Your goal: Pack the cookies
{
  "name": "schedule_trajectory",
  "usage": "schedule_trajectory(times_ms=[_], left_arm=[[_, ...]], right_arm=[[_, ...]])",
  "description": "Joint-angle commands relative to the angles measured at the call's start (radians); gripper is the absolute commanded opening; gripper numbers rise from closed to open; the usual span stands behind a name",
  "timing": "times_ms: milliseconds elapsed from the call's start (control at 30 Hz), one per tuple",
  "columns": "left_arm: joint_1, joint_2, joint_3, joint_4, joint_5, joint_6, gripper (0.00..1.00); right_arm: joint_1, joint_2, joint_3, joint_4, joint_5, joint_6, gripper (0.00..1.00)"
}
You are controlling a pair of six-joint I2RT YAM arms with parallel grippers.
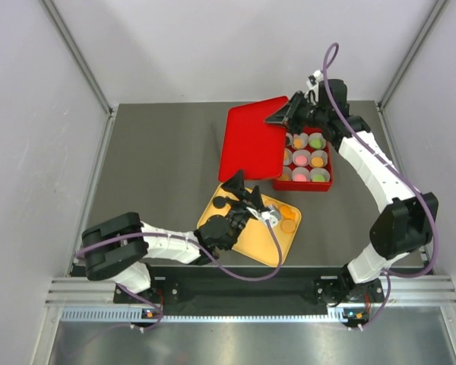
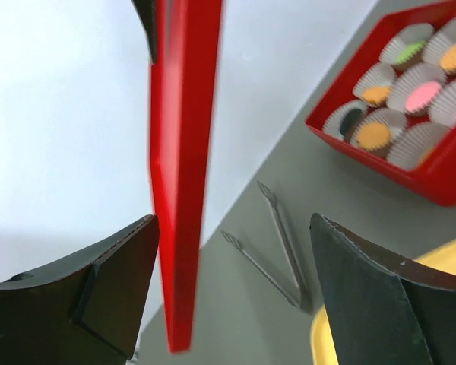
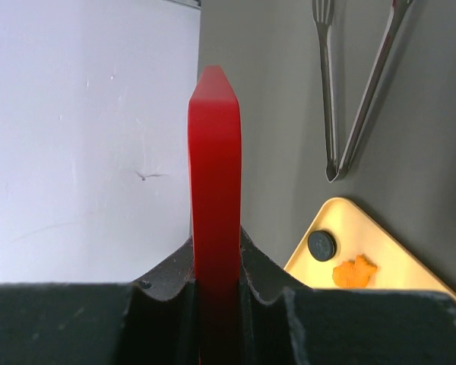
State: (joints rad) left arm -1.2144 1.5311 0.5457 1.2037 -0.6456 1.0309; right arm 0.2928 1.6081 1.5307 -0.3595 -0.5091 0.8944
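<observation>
My right gripper [image 1: 280, 118] [image 3: 215, 243] is shut on the edge of the red lid [image 1: 252, 137] [image 3: 215, 167] and holds it tilted above the table. The red box [image 1: 328, 163] [image 2: 387, 163] beside it holds white paper cups with orange, pink, green and dark cookies [image 1: 301, 158] [image 2: 423, 94]. A yellow tray [image 1: 247, 237] [image 3: 342, 224] carries a black cookie [image 1: 221, 202] [image 3: 321, 245], orange cookies [image 1: 287, 220] and a broken orange piece [image 3: 354, 271]. My left gripper [image 1: 245, 192] [image 2: 232, 219] is open above the tray. The lid's lower corner [image 2: 181, 228] hangs between its fingers, untouched.
Metal tongs [image 2: 281, 243] [image 3: 349, 91] lie on the grey table between the tray and the back wall; the lid hides them in the top view. White walls stand on three sides. The box sits at the back right, the tray at the near centre.
</observation>
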Motion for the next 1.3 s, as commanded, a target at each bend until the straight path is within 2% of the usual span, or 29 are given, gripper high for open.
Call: schedule_trajectory(times_ms=[0,300,533,900,1033,1133,1233,1267], left_arm=[[0.021,0.007,0.079,0.287,0.052,0.07,0.84],[0.026,0.124,0.131,0.396,0.08,0.192,0.76],[0.042,0.175,0.186,0.49,0.081,0.238,0.58],[0.05,0.207,0.25,0.491,0.115,0.245,0.38],[0.058,0.195,0.258,0.493,0.123,0.21,0.22],[0.061,0.179,0.26,0.487,0.129,0.17,0.01],[0.067,0.166,0.261,0.467,0.138,0.152,0.0],[0.067,0.156,0.261,0.456,0.141,0.137,0.0]], right_arm=[[0.006,-0.056,-0.018,0.048,0.004,0.017,0.0],[0.028,-0.059,-0.04,0.053,0.023,0.018,0.0],[0.039,-0.068,-0.063,0.053,0.04,0.009,0.0],[0.045,-0.08,-0.107,0.057,0.044,-0.005,0.0],[0.043,-0.08,-0.112,0.056,0.046,-0.009,0.0],[0.043,-0.079,-0.119,0.062,0.044,-0.009,0.02],[0.045,-0.079,-0.124,0.063,0.047,-0.014,0.05],[0.045,-0.079,-0.124,0.063,0.049,-0.018,0.11]])
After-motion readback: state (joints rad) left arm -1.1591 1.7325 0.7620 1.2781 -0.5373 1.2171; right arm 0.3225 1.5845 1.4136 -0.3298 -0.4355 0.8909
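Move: The left hand, open, has the middle of the red lid about 12 cm ahead, 2 cm right and 5 cm above; the lid's near edge is much closer. The cookie box is roughly 19 cm ahead and 18 cm right of that hand, 21 cm below; the yellow tray some 6 cm back, 22 cm below. From the right hand, already gripping the lid, the box lies about 4 cm ahead, 11 cm right and 28 cm below. The left fingers close on the near edge of the red lid and pinch it, one on each face, after the hand has worked about 5 cm to the right, 3 cm forward and, with a dip on the way, 3 cm up, its fingertips tilting up some 10 degrees. The right hand keeps its grip on the lid's far right part and lowers it about 4 cm towards the waiting fingers. ##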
